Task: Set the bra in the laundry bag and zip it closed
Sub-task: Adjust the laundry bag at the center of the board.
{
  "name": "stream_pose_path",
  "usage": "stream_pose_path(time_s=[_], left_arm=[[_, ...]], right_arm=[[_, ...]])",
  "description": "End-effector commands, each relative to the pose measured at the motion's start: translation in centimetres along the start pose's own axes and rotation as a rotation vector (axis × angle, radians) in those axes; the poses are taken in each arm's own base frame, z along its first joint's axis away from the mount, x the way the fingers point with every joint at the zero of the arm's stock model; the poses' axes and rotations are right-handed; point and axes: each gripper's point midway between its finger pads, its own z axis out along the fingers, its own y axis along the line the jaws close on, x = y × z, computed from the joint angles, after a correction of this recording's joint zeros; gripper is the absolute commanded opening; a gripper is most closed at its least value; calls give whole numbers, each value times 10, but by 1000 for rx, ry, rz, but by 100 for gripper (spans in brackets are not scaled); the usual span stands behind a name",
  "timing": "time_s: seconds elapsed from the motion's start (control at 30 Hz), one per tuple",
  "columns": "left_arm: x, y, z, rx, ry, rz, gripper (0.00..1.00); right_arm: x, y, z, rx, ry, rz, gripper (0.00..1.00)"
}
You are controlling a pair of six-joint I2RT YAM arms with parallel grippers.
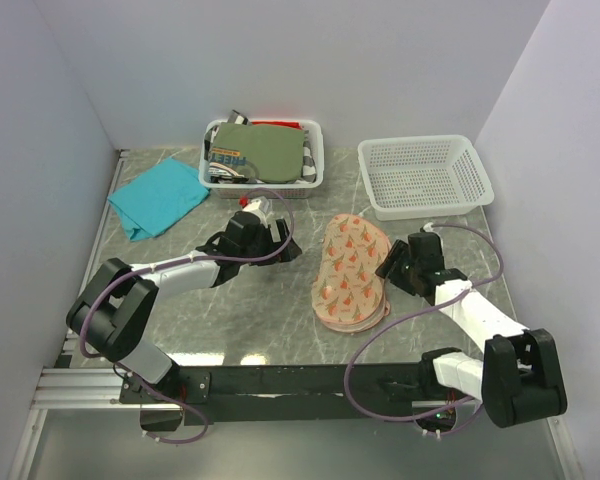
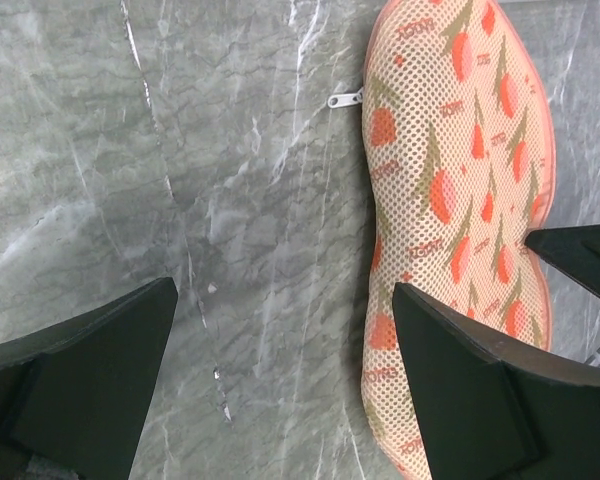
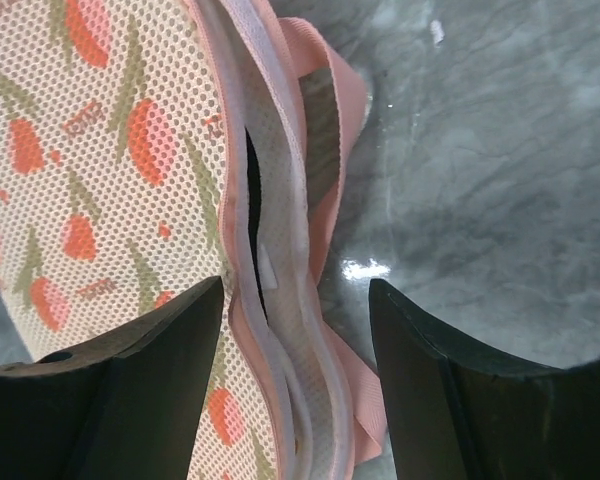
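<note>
The laundry bag lies flat on the grey marble table, pinkish-beige mesh with an orange-red print. My left gripper hovers open just left of it. In the left wrist view its right finger overlaps the bag's left edge, and a small silver zipper pull sticks out there. My right gripper is open at the bag's right edge. In the right wrist view its fingers straddle the bag's rim, which gapes in a dark slit. The bra does not show.
A white basket at the back holds a folded olive-green garment with a red strip behind it. An empty white mesh basket stands at the back right. A teal cloth lies at the back left. Walls close in on three sides.
</note>
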Motion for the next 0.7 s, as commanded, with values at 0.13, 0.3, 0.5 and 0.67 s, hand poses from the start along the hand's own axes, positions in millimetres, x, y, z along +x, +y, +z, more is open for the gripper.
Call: stream_pose_path(time_s=[0.13, 0.3, 0.5, 0.67], left_arm=[[-12, -13, -6, 38, -25, 33, 96], [-11, -11, -3, 29, -19, 35, 96], [-12, -12, -2, 31, -19, 31, 96], [-11, -9, -1, 21, -17, 33, 96]], right_arm=[[-9, 25, 8, -182, -2, 47, 66], [1, 20, 17, -186, 45, 55, 64], [2, 23, 19, -204, 66, 59, 49], [3, 28, 21, -225, 88, 23, 27]])
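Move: The laundry bag's right edge lies almost under the right hand, about 2 cm to its left, 1 cm ahead and 2 cm lower. The empty white basket stands some 21 cm ahead of that hand and 7 cm to its right; the full clothes basket is about 25 cm ahead and 25 cm left. From the left hand, the bag's right edge is some 19 cm right, 5 cm back and 7 cm below. The right hand moves about 2 cm left, sinking slightly, and closes its fingers on the laundry bag's right edge. ##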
